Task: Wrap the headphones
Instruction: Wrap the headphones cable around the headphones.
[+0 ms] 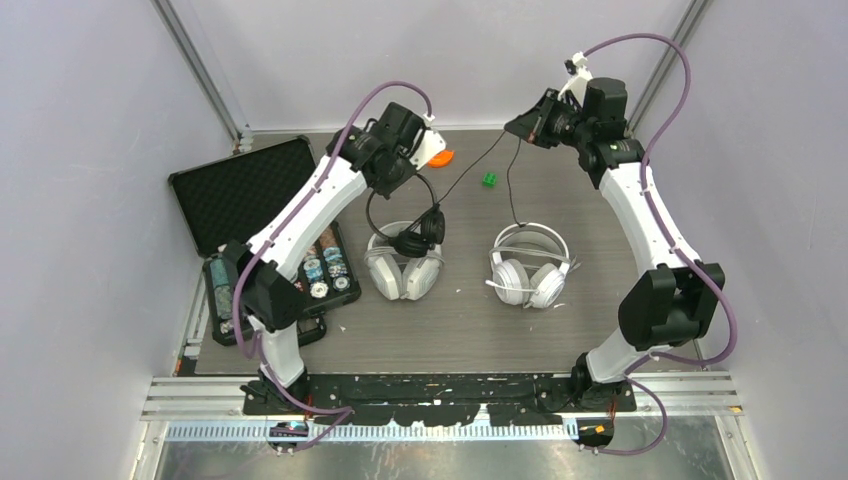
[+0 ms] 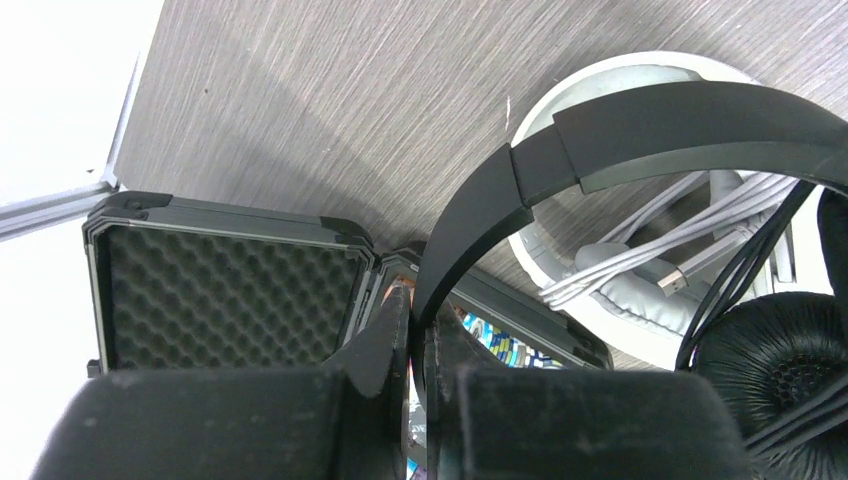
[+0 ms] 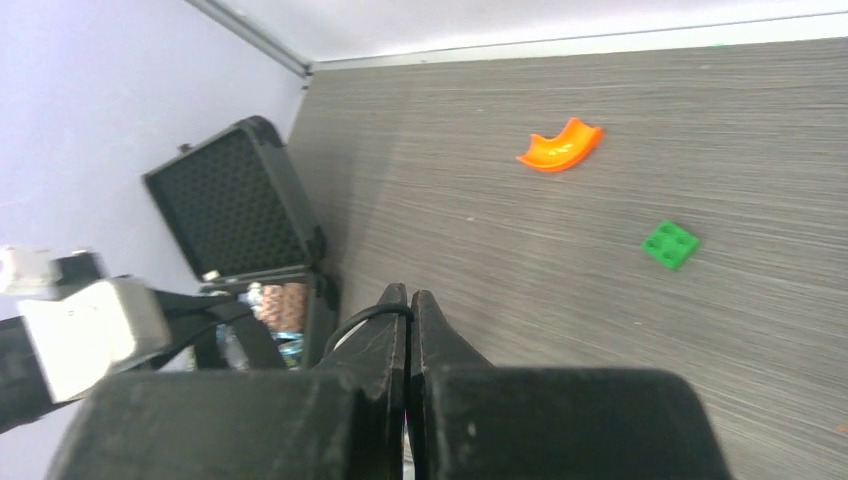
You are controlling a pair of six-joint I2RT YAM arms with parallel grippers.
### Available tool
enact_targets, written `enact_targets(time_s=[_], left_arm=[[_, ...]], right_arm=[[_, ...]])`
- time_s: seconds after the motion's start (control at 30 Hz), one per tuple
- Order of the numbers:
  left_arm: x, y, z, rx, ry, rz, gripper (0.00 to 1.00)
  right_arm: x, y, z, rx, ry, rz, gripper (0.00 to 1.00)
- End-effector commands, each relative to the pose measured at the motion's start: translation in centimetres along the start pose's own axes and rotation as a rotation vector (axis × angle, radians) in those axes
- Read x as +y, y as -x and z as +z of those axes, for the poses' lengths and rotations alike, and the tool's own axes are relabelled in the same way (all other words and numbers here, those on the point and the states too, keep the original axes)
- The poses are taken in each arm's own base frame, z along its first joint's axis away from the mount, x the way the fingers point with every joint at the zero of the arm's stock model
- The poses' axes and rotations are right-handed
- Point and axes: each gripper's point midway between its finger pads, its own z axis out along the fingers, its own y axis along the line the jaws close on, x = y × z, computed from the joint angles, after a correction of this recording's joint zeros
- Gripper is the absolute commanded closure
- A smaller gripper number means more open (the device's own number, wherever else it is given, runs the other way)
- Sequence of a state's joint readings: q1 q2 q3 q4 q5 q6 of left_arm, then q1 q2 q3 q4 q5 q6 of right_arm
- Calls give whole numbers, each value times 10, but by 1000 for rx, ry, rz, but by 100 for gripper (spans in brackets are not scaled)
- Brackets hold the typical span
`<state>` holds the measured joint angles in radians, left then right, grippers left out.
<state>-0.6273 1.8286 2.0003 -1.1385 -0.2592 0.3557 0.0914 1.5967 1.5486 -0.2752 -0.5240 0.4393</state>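
My left gripper [image 1: 408, 158] is shut on the thin band of the black headphones [image 1: 418, 236]. They hang from it just over a pale grey over-ear headset [image 1: 403, 272] lying on the table. In the left wrist view the black band [image 2: 640, 130] runs out from between the fingers [image 2: 385, 345], with the grey headset's bundled white cable [image 2: 650, 265] beneath. The black cable [image 1: 470, 170] stretches up to my right gripper [image 1: 528, 128], which is raised at the back and shut on it [image 3: 410, 300]. A second white headset [image 1: 528, 270] lies right of centre.
An open black case [image 1: 250, 195] with a foam lid and poker chips [image 1: 325, 268] sits at the left, under the left arm. An orange curved piece [image 1: 441, 157] and a small green block [image 1: 490, 179] lie at the back of the table.
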Motion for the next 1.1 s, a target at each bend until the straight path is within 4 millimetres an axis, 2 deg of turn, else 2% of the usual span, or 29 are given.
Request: enact_targets(time_s=[0.0, 0.33, 0.47, 0.63, 0.83, 1.07], left_arm=[[15, 5, -10, 12, 66, -2, 100], [22, 3, -5, 88, 120, -86, 100], [24, 3, 0, 121, 115, -174, 100], [30, 1, 3, 137, 110, -308, 100], [35, 0, 8, 119, 81, -478, 100], [56, 3, 12, 36, 39, -735, 100]], right_arm=[[71, 30, -29, -91, 193, -5, 100], [137, 15, -48, -58, 356, 80, 100], [166, 9, -56, -49, 444, 150, 100], [188, -3, -60, -33, 460, 201, 100], [213, -24, -56, 18, 441, 263, 100], [234, -37, -51, 24, 461, 378, 100]])
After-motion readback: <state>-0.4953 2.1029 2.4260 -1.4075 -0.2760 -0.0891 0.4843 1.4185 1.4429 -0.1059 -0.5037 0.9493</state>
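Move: The black headphones, to be wrapped with the cable, hang by their headband from the left hand, their middle about 3 cm back, 5 cm right and 5 cm below it. From the right hand, gripping the cable, they lie some 19 cm left, 11 cm back and 12 cm lower. On the table, the grey headphones sit about 8 cm back, 3 cm right and 22 cm below the left hand; the white headphones about 17 cm back, 6 cm right and 30 cm below the right. The black cable, still pinched in the shut right gripper, is carried left and back, about 20 cm level travel, rising some 8 cm mostly in the first half, to come over the near side of the black headphones. Meanwhile the left hand keeps its grip on the headband, edges forward and left, and turns the headphones some 30 degrees counter-clockwise. ##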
